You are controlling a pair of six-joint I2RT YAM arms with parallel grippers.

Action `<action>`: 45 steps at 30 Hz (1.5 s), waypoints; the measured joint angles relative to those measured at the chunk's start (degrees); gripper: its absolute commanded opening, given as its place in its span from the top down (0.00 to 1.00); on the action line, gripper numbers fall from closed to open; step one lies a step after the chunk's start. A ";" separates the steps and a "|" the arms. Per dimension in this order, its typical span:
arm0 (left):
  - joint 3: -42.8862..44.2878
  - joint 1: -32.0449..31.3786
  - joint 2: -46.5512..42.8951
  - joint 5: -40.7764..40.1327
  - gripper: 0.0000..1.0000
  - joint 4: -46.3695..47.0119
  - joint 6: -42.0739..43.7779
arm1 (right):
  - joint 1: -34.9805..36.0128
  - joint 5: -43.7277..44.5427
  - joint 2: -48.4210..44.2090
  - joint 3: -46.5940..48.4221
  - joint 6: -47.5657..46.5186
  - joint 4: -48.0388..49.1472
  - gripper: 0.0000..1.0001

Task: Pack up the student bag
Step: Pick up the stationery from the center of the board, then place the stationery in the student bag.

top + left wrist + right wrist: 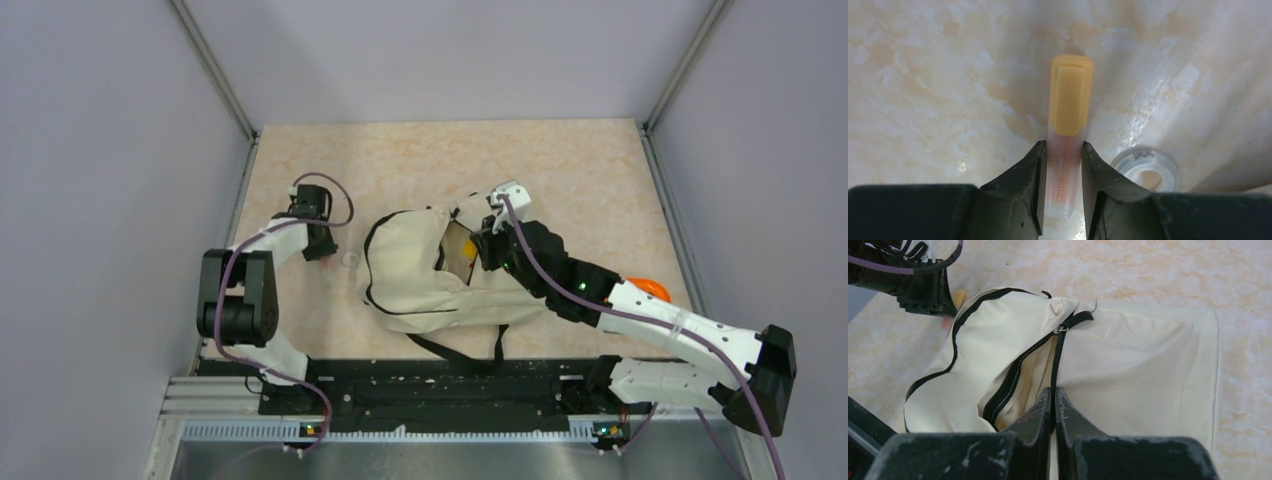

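The student bag [415,270] is a cream fabric backpack with black zip edging, lying flat mid-table with its mouth gaping. My right gripper [1054,392] is shut on the black zip edge of the bag [1128,360], holding that side of the opening. Left of the bag, my left gripper [1063,150] is low over the table. Both its fingers press the sides of a translucent highlighter [1069,100] with a yellow-orange cap. The cap points away from the gripper.
A roll of clear tape [1146,170] lies on the table just right of the left fingers, between them and the bag. An orange object [648,288] sits behind the right arm. Black straps [470,350] trail toward the arm bases. Grey walls enclose the table.
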 measured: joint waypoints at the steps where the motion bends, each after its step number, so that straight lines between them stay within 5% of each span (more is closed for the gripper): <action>1: -0.87 0.00 -1.18 -0.11 0.81 0.00 -0.04 | 0.00 0.00 0.00 0.02 0.00 0.00 1.00; 7: -4.92 -0.04 -12.79 1.75 0.82 -0.44 -0.24 | 0.00 -0.04 0.00 0.02 0.00 0.00 1.00; 12: -9.22 -1.62 -27.34 13.35 0.83 -0.02 -2.10 | 0.00 -0.22 0.00 0.02 0.00 0.04 1.00; 19: -9.97 -18.93 -35.43 27.91 0.83 1.20 -8.63 | 0.00 -0.72 0.00 0.00 0.02 0.04 1.00; 31: -6.49 -33.22 -35.30 38.84 0.84 9.27 -18.16 | 0.00 -1.64 0.00 0.00 0.17 0.04 1.00; 45: -1.75 -35.71 -23.52 37.51 0.84 12.20 -20.02 | 0.00 -2.23 0.00 0.00 0.20 0.04 1.00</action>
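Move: The left hand already grips the stationery low over the board. The bag's open mouth, where it is going, lies about 33 cm to this hand's right, 10 cm back towards the base and some 14 cm higher; the yellow block inside shows about 35 cm right, 7 cm back and 8 cm up. The tape roll lies level with the hand, some 7 cm to its right and 2 cm lower. For the right hand, the mouth is about 4 cm left, 1 cm back and 5 cm below. Keeping its pinch on the stationery, the left hand lifts it off the board and then sweeps right and back, still climbing, to the bag's mouth, ending about 31 cm farther right, 13 cm back and some 18 cm higher after sinking a couple of centimetres near the finish. On the way the wrist turns clockwise and rolls by nearly 70 degrees in all, so that the down-pointing fingers come to point right and down at the mouth, while the right hand keeps its hold on the black zip edge almost unmoved. ##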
